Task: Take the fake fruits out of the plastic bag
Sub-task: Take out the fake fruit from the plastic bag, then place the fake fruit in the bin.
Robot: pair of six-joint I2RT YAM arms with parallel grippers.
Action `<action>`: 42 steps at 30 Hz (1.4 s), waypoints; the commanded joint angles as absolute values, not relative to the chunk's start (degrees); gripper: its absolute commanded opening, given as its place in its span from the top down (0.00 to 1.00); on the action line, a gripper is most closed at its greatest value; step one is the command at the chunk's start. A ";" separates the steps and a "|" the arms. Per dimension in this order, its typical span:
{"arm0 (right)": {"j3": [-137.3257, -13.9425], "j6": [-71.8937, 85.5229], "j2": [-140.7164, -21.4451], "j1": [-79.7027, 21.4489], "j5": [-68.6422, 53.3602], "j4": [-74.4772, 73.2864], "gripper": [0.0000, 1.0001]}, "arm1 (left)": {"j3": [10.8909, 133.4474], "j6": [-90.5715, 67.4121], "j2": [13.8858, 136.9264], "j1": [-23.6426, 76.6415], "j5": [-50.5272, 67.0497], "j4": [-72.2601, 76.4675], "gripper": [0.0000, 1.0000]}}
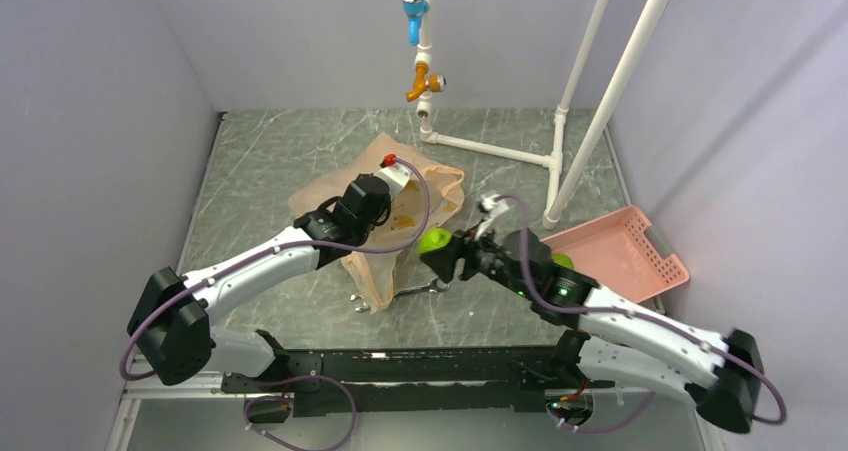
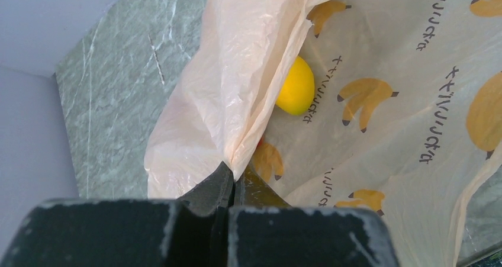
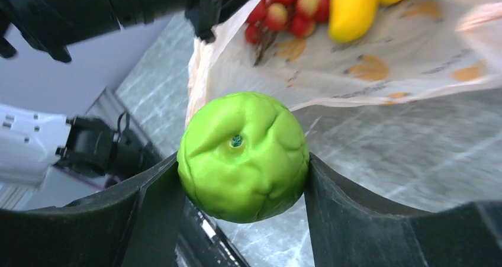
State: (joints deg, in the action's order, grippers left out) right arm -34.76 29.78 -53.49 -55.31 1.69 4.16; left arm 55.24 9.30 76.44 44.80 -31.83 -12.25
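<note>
The peach-orange plastic bag (image 1: 437,183) lies mid-table with its mouth held up. My left gripper (image 2: 237,175) is shut on the bag's (image 2: 385,101) edge, pinching a fold of film. A yellow fruit (image 2: 296,86) sits inside it. My right gripper (image 3: 241,163) is shut on a green round fruit (image 3: 243,154), held above the table just outside the bag's (image 3: 367,71) mouth. Inside the bag lie a red grape bunch (image 3: 284,9) and a yellow elongated fruit (image 3: 352,9). In the top view the green fruit (image 1: 435,240) hangs right of the bag.
A pink slotted basket (image 1: 640,261) stands at the right with a green fruit (image 1: 563,261) in it. A white pipe frame (image 1: 500,151) rises behind the bag. A metal tool (image 1: 420,289) lies on the table under the right gripper.
</note>
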 commanded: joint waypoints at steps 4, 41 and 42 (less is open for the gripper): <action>-33.61 31.62 -36.56 -54.51 26.31 -16.68 1.00 | 58.29 4.28 73.69 41.02 -25.27 -13.16 1.00; -30.96 42.34 -56.48 7.55 20.13 -23.84 0.92 | 67.94 2.83 77.49 34.19 -17.70 -16.81 1.00; -31.13 42.28 -56.92 7.81 20.22 -23.90 0.91 | 67.93 2.97 77.33 34.19 -18.00 -16.90 1.00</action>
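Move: Off to the right, some 37 cm from the right hand and its green fruit, about 2 cm nearer the base and 17 cm lower, is the middle of the pink basket. A darker green fruit sits in the basket's left end, about 25 cm right of the hand, 2 cm back and 17 cm down; the pipe's T-joint stands 10 cm farther out than that fruit. From the left hand the basket is roughly 48 cm right, 12 cm back and 14 cm down. Swinging the held green fruit away from the bag, the right hand travels about 37 cm right and a little forward, rising slightly before sinking 13 cm net to the pink basket. It turns some 85 degrees clockwise and tips downward past the darker fruit's far side, its grip unchanged. Still pinching the bag's edge, the left hand lifts it about 4 cm and eases forward, overshooting upward before settling back. ##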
